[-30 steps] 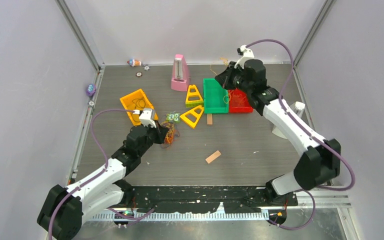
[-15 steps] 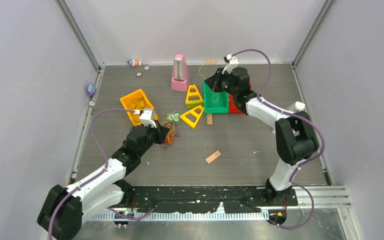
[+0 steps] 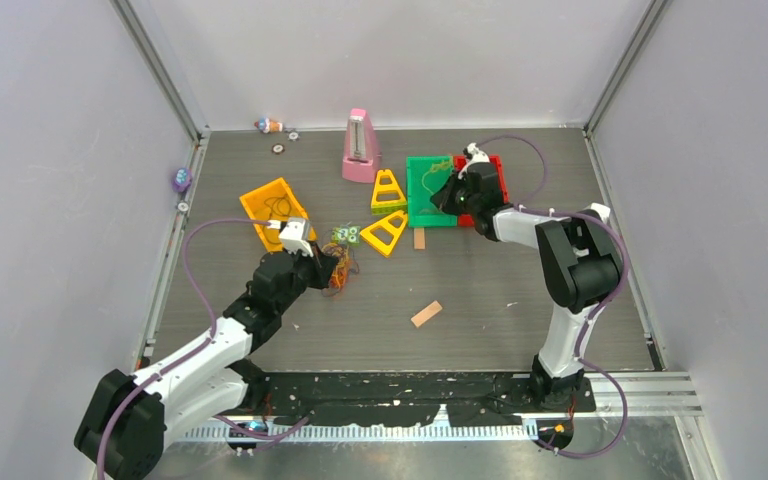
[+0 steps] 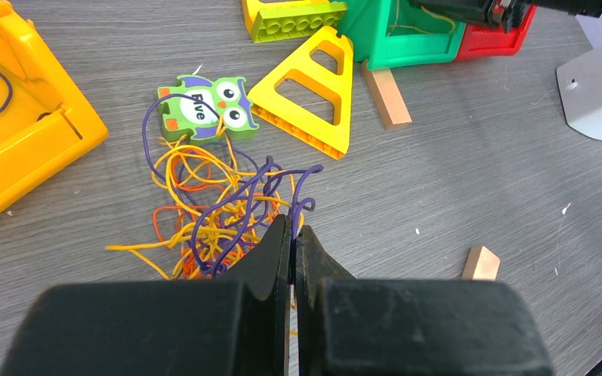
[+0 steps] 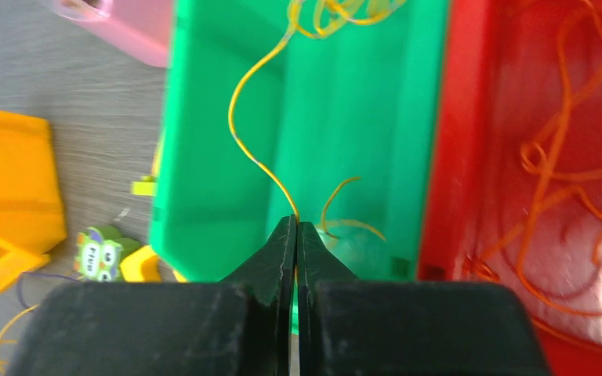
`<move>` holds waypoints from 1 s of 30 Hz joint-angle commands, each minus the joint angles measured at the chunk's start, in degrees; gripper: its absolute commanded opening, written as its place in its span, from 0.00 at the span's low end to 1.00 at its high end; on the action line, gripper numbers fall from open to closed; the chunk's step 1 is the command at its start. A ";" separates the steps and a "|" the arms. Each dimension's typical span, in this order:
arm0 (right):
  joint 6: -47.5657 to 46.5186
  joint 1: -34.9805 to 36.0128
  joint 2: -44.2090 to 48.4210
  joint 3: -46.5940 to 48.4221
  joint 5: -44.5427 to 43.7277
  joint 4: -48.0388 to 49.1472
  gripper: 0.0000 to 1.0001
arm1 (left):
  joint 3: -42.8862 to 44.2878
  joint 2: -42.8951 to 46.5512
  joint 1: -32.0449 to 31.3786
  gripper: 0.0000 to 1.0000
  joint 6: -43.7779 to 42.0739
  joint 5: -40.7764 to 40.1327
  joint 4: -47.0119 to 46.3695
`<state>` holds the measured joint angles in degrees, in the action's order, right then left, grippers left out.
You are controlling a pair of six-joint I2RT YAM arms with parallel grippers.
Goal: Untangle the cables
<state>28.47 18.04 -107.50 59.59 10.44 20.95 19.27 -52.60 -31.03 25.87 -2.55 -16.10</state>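
Observation:
A tangle of thin yellow, orange and purple cables (image 4: 212,207) lies on the table beside an owl tile (image 4: 204,106). My left gripper (image 4: 292,227) is shut on a purple cable (image 4: 302,188) at the tangle's right side; the same heap (image 3: 341,268) shows in the top view just ahead of that gripper (image 3: 331,266). My right gripper (image 5: 296,223) is shut on a yellow cable (image 5: 255,153) that runs up across the green bin (image 5: 227,141). More yellow cable (image 5: 337,12) lies at that bin's far end. Orange cables (image 5: 564,149) lie in the red bin (image 5: 470,117).
An orange bin (image 3: 270,205) with a dark cable in it stands left of the tangle. Two yellow triangle blocks (image 3: 387,232), a pink metronome (image 3: 360,147), two small wooden blocks (image 3: 426,313) and a white stand (image 3: 596,215) are around.
The right arm swung in from the back and dropped low over the green bin, carrying the yellow cable with it. The left arm has stayed put.

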 commanded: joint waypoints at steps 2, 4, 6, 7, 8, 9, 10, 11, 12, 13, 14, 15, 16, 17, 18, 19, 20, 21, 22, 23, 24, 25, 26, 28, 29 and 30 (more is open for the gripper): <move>0.52 0.15 1.37 -0.60 -7.17 -9.57 0.05 | 0.06 0.42 -0.23 0.00 -0.74 1.17 -3.63; 0.08 0.15 0.96 -0.35 -7.22 -10.54 0.05 | 0.11 0.34 -0.23 0.00 -0.73 1.19 -3.70; -0.38 0.15 0.41 0.80 -6.94 -11.56 0.05 | 0.05 0.36 -0.17 0.00 -0.84 1.12 -3.68; -0.62 0.15 -0.13 1.45 -6.90 -12.35 0.05 | 0.07 0.32 -0.20 0.00 -0.87 0.98 -3.60; -1.16 0.19 -0.41 3.22 -6.87 -13.88 0.05 | 0.00 0.32 -0.21 0.00 -0.90 0.90 -3.59; -1.37 0.23 -1.15 5.42 -6.75 -14.64 0.05 | 0.03 0.31 -0.25 0.00 -0.98 0.84 -3.59; -1.87 0.23 -1.62 6.57 -6.75 -16.61 0.05 | 0.05 0.26 -0.22 0.00 -1.05 0.85 -3.57; -2.37 0.30 -2.53 9.27 -6.88 -17.72 0.07 | 0.07 0.24 -0.26 0.00 -1.08 0.80 -3.59; -2.72 0.40 -2.93 10.43 -6.90 -19.79 0.17 | 0.18 0.13 -0.24 0.00 -1.08 0.87 -3.59; -3.44 0.57 -3.20 12.58 -7.14 -21.29 0.24 | 0.15 -0.01 -0.22 0.00 -1.16 0.85 -3.51; -3.78 0.71 -3.05 13.28 -7.29 -23.28 0.36 | 0.20 -0.07 -0.26 0.00 -1.17 0.95 -3.50; -4.54 1.04 -2.09 13.91 -7.74 -23.83 0.41 | 0.24 -0.10 -0.22 0.00 -1.25 1.01 -3.46; -4.95 1.43 -1.43 13.94 -8.03 -24.55 0.49 | 0.24 -0.20 -0.26 0.00 -1.26 1.21 -3.50; -5.87 1.58 0.18 13.88 -8.83 -24.81 0.52 | 0.31 -0.22 -0.25 0.00 -1.26 1.46 -3.56; -6.14 1.87 0.93 13.84 -9.51 -25.48 0.55 | 0.34 -0.42 -0.21 0.00 -1.26 1.72 -3.58; -6.71 1.93 2.46 13.74 -9.71 -25.94 0.56 | 0.29 -0.45 -0.26 0.00 -1.15 2.06 -3.77; -7.00 1.96 3.17 13.68 -9.86 -26.85 0.56 | 0.33 -0.78 -0.24 0.00 -0.95 2.30 -3.96; -7.48 1.98 4.78 13.35 -9.88 -27.29 0.57 | 0.32 -1.04 -0.30 0.00 -0.77 3.62 -4.28; -7.69 1.99 5.74 13.09 -9.64 -27.85 0.58 | 0.28 -1.28 -0.40 0.00 -0.68 4.59 -4.63; -8.18 1.99 7.57 12.17 -9.51 -28.00 0.59 | 0.36 -1.42 -0.58 0.00 -0.72 5.12 -4.92; -8.39 2.08 8.63 11.62 -9.35 -28.12 0.63 | 0.50 -1.64 -0.72 0.00 -0.77 5.77 -5.09; -8.86 2.08 10.74 10.53 -9.32 -28.32 0.65 | 0.65 -1.77 -0.85 0.00 -0.81 6.06 -5.23; -9.17 2.08 11.88 10.05 -9.23 -28.46 0.69 | 0.75 -1.79 -0.95 0.00 -0.96 6.24 -5.22; -10.06 2.16 15.80 8.39 -9.35 -29.12 0.71 | 0.78 -1.72 -1.05 0.00 -1.06 6.56 -5.30; -10.73 2.17 16.61 7.24 -9.24 -29.80 0.71 | 0.80 -1.61 -1.12 0.00 -1.15 6.74 -5.34; -11.16 2.13 18.20 6.61 -8.03 -29.99 0.71 | 0.73 -1.63 -1.13 0.00 -1.16 6.90 -5.35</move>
<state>20.40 19.88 -96.44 68.34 1.87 -7.94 19.27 -54.30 -31.81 25.21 2.04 -17.37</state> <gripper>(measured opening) 0.705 0.006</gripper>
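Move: The yellow cable held by the right fingers already trails into the green bin, with its bunched far end about 7 cm ahead of the hand. The bin's middle lies roughly 3 cm ahead and 5 cm below, neither left nor right; the red bin is level with it, 10 cm to its right. The wood block lies some 7 cm back and 3 cm left of the hand. From the left hand, the green bin is about 14 cm ahead, 20 cm right and 10 cm lower. The yellow cable is lowered about 3 cm farther into the green bin as the right hand eases slightly right and back; then the fingers spread wide and let go of it. The open hand rolls its left side down a little and rises some 8 cm out of the bin, drawing back slightly. Late on, the left hand, still pinching the tangle, starts drifting right. ##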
